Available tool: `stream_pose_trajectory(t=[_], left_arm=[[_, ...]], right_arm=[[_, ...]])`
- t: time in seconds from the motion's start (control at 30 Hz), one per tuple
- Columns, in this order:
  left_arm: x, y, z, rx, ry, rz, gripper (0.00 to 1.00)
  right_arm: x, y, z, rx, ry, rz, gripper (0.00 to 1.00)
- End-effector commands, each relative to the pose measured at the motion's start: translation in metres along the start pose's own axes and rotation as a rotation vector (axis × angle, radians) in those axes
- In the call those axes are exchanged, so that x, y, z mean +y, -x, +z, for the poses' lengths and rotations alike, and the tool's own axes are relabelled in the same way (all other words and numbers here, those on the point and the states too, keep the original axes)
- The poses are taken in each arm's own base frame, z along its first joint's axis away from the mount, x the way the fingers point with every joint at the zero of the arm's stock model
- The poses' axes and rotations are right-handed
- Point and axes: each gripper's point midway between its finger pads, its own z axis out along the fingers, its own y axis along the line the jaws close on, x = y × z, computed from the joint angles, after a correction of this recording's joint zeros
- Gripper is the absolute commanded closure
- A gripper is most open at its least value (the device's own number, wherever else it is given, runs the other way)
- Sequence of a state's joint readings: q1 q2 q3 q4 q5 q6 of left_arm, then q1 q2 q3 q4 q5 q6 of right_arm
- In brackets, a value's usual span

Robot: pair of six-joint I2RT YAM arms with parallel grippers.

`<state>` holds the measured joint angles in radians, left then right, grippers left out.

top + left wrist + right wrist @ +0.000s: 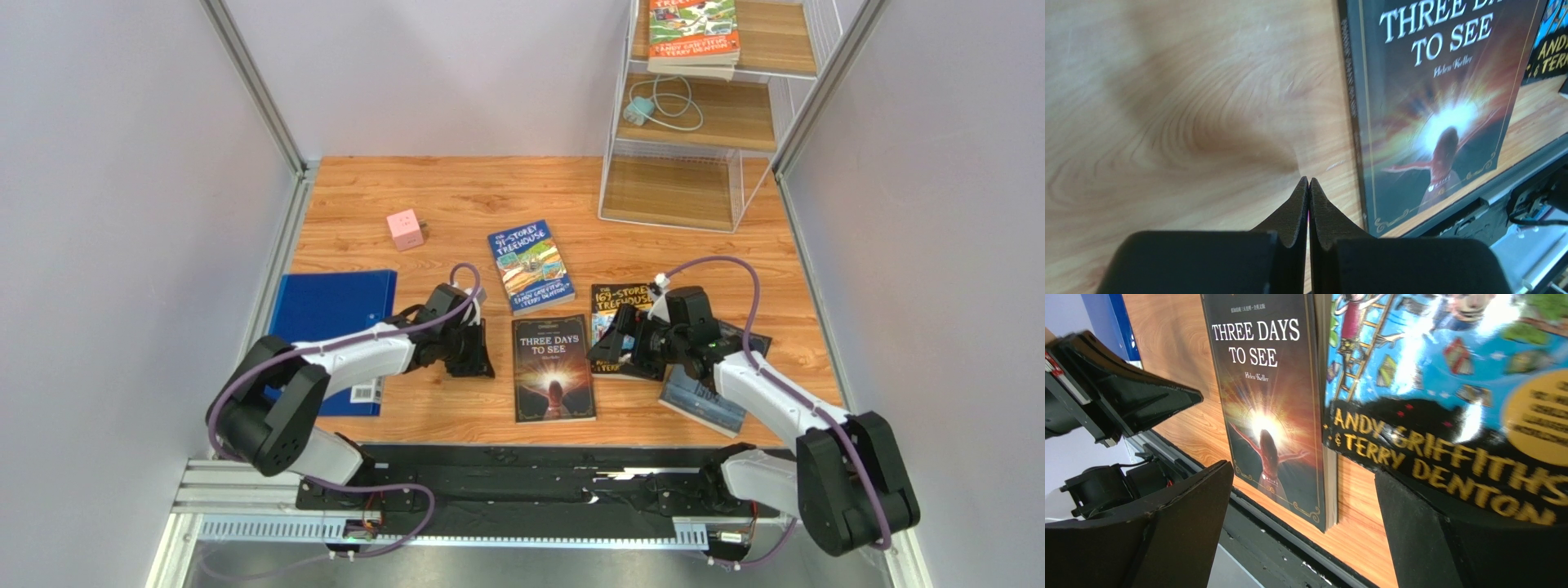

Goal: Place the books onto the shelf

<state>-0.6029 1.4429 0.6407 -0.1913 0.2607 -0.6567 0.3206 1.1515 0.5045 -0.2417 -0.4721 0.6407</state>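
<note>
On the table lie several books: a blue Treehouse book (530, 265), the dark "Three Days to See" (553, 368) (1438, 92) (1266, 404), a dark-covered Treehouse book (617, 306) (1438, 367) and a grey-blue book (709, 399) partly under the right arm. Another colourful book (693, 31) rests on the top tier of the white wire shelf (736, 184). My left gripper (472, 355) (1308, 180) is shut and holds nothing, low over bare wood just left of "Three Days to See". My right gripper (617, 352) (1304, 471) stands open at the near edge of the dark Treehouse book, holding nothing.
A blue flat folder (334, 321) lies at the left under the left arm. A pink cube (405, 228) sits behind it. A white cable with a plug (662, 108) lies on the shelf's middle tier. A black rail (528, 478) runs along the near table edge.
</note>
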Motion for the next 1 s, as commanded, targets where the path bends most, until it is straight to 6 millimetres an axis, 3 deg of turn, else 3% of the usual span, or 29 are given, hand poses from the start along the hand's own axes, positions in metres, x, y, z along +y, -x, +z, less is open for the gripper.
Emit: stream_pose_trajectory(t=[0.0, 0.23, 0.4, 0.53, 0.6, 0.7, 0.97], left_arm=[[-0.011, 0.011, 0.01, 0.004, 0.048, -0.004, 1.0], [-0.031, 0.01, 0.022, 0.04, 0.048, 0.02, 1.0], [-0.031, 0.009, 0.025, 0.049, 0.057, 0.024, 1.0], [-0.03, 0.01, 0.024, 0.051, 0.072, 0.031, 1.0], [-0.029, 0.013, 0.024, 0.048, 0.078, 0.034, 1.0], [-0.031, 0.016, 0.025, 0.046, 0.08, 0.039, 1.0], [-0.041, 0.024, 0.028, 0.04, 0.059, 0.052, 1.0]], right_arm=[[0.011, 0.004, 0.02, -0.017, 0.029, -0.027, 0.08], [0.003, -0.026, 0.06, 0.109, -0.023, -0.008, 0.09], [0.022, -0.035, 0.079, 0.129, 0.075, -0.033, 0.12], [0.051, -0.036, 0.076, 0.107, 0.184, -0.071, 0.19], [0.074, -0.028, 0.066, 0.06, 0.268, -0.107, 0.22], [0.092, -0.022, 0.052, 0.03, 0.325, -0.15, 0.28], [0.09, -0.023, 0.053, 0.037, 0.29, -0.187, 0.32]])
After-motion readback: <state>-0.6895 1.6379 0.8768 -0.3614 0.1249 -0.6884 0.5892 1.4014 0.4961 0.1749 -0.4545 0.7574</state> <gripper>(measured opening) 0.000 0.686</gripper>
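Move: The right hand, open, has Three Days to See about 11 cm to its left and 1 cm back, 5 cm below; its near page edge is only 3 or 4 cm off. The 169-Storey book lies some 6 cm ahead and 3 cm right of this hand, the blue treehouse book about 18 cm ahead and 15 cm left. For the closed left hand, Three Days to See is roughly 12 cm right, level fore and aft, 2 cm lower. Sweeping left about 8 cm in all, the right hand sinks 3 cm to the page edge of Three Days to See, then rises a little while its fingers close partway, one above the cover and one in among the pages. The shut left fingers move about 3 cm right to the spine, get pushed back some 2 cm, then edge right again as a backstop, tilting about 10 degrees. ##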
